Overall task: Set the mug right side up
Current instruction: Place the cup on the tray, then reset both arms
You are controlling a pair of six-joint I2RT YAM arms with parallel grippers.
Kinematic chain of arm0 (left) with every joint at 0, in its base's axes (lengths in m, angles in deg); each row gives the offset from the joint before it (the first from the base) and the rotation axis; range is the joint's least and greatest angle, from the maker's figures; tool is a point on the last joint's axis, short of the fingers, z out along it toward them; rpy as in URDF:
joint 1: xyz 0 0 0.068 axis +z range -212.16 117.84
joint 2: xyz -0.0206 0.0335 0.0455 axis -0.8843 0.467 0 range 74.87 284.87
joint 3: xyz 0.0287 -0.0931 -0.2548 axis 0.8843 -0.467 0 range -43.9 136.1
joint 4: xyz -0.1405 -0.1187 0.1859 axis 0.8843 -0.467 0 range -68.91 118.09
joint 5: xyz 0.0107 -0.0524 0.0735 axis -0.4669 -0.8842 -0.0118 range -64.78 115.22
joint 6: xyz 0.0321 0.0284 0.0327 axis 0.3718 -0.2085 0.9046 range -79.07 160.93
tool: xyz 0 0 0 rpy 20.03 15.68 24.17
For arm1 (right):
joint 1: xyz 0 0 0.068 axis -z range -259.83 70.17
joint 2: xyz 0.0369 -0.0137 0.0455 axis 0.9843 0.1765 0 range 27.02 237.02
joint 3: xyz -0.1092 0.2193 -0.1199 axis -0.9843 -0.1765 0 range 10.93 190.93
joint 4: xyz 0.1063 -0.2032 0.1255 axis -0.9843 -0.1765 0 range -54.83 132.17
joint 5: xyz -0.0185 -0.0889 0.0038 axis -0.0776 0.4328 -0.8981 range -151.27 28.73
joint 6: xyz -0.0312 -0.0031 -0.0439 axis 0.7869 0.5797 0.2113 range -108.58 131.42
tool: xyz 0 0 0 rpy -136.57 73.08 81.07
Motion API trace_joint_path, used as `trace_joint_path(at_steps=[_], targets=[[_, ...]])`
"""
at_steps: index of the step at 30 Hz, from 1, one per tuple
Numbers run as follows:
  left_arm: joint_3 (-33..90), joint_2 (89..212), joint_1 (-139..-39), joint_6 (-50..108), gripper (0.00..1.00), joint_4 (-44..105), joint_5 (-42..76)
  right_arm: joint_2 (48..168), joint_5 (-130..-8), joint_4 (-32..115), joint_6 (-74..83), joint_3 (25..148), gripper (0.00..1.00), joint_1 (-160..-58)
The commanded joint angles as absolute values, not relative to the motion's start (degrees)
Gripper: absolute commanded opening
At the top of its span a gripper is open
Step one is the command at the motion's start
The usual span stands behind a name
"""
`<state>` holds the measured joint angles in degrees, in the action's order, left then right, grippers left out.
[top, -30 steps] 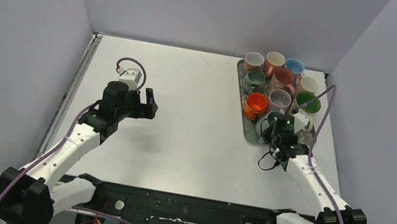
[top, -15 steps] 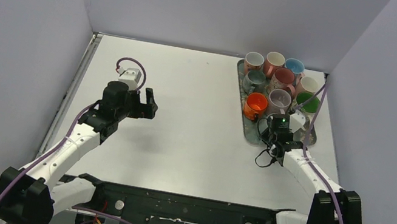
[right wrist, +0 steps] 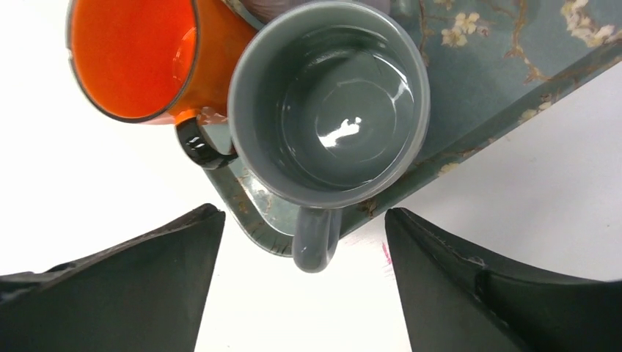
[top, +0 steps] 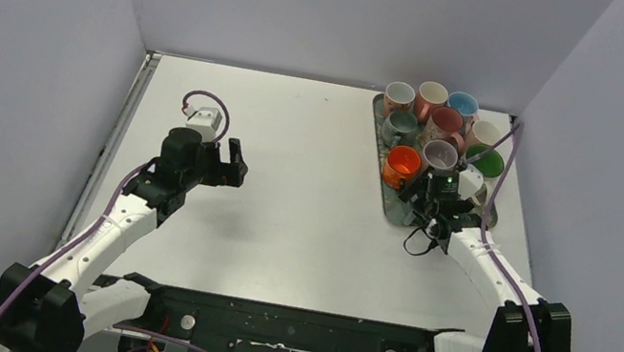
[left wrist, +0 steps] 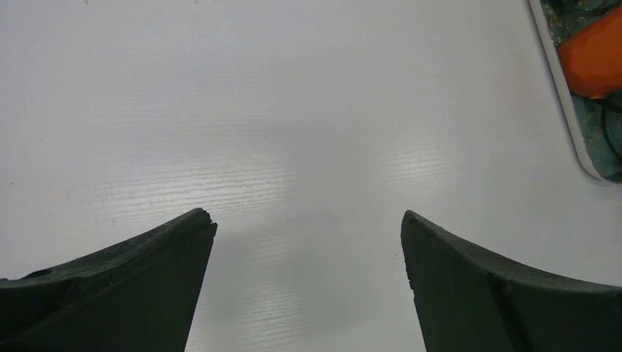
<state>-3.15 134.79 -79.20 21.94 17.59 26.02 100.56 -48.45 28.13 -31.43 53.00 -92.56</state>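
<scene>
The grey mug (right wrist: 330, 103) stands right side up on the near corner of the patterned tray (right wrist: 513, 44), its mouth facing the right wrist camera. Its handle (right wrist: 317, 238) sticks out over the tray rim and lies between the fingers without touching either one. My right gripper (right wrist: 302, 211) is open and holds nothing. In the top view that gripper (top: 433, 197) covers the mug at the tray's near end. My left gripper (top: 231, 162) hangs open over bare table at the left, also seen open in the left wrist view (left wrist: 308, 220).
An orange mug (right wrist: 139, 55) stands right against the grey one, its black handle touching it. Several more upright mugs fill the tray (top: 386, 199) toward the back right corner. Side walls stand close on both sides. The orange mug (left wrist: 594, 51) shows at the left wrist view's edge.
My right gripper is open around the grey mug's handle, and the arm has shifted slightly toward the tray. The left arm has not moved.
</scene>
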Motion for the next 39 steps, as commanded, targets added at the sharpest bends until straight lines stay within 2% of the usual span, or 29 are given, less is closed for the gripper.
trace_joint_path(at_steps=[1,3,4,11,17,28,39], targets=[[-2.1,133.1,-78.9,22.4,0.97,18.6,25.3,95.9,-49.6,24.1,-29.6,58.1,0.90,-92.1],[-0.6,132.9,-78.9,22.0,0.97,17.9,23.8,94.0,-51.8,22.3,-27.3,59.7,0.99,-92.2],[0.1,132.7,-78.9,21.7,0.97,17.7,23.3,93.3,-53.3,21.8,-25.9,60.7,1.00,-92.2],[6.1,129.8,-78.9,19.7,0.97,16.0,19.2,90.6,-64.7,18.7,-17.1,68.5,1.00,-92.5],[11.6,126.6,-78.9,18.6,0.97,18.2,11.6,86.4,-74.3,22.1,-14.5,70.2,1.00,-92.7],[11.6,118.1,-78.9,15.4,0.97,19.9,17.1,80.9,-84.2,26.5,-16.1,74.1,1.00,-92.8],[8.8,117.7,-78.9,15.5,0.97,17.3,18.2,79.1,-86.8,29.0,-19.1,70.8,1.00,-92.8]])
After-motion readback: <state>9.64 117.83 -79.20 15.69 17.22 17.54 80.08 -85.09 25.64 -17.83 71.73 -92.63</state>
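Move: My right hand has just let go of the grey mug standing on the tray: its middle is about 5 cm ahead, 3 cm to the right and 4 cm below, and its handle points back between my open fingers. The orange mug stands some 11 cm ahead and 4 cm to the left, the lilac mug about 15 cm ahead and 4 cm to the right. From my left hand the grey mug lies roughly 45 cm to the right, 7 cm ahead and 11 cm lower. I open my right fingers the rest of the way and lift them clear of the grey mug's handle, rising some 25 cm while swinging about 9 cm left and, later, a little back; that wrist tips up about 35 degrees and turns counter-clockwise about as much. My empty left hand also climbs, about 20 cm, easing slightly back and tipping its fingers up, still wide open. ##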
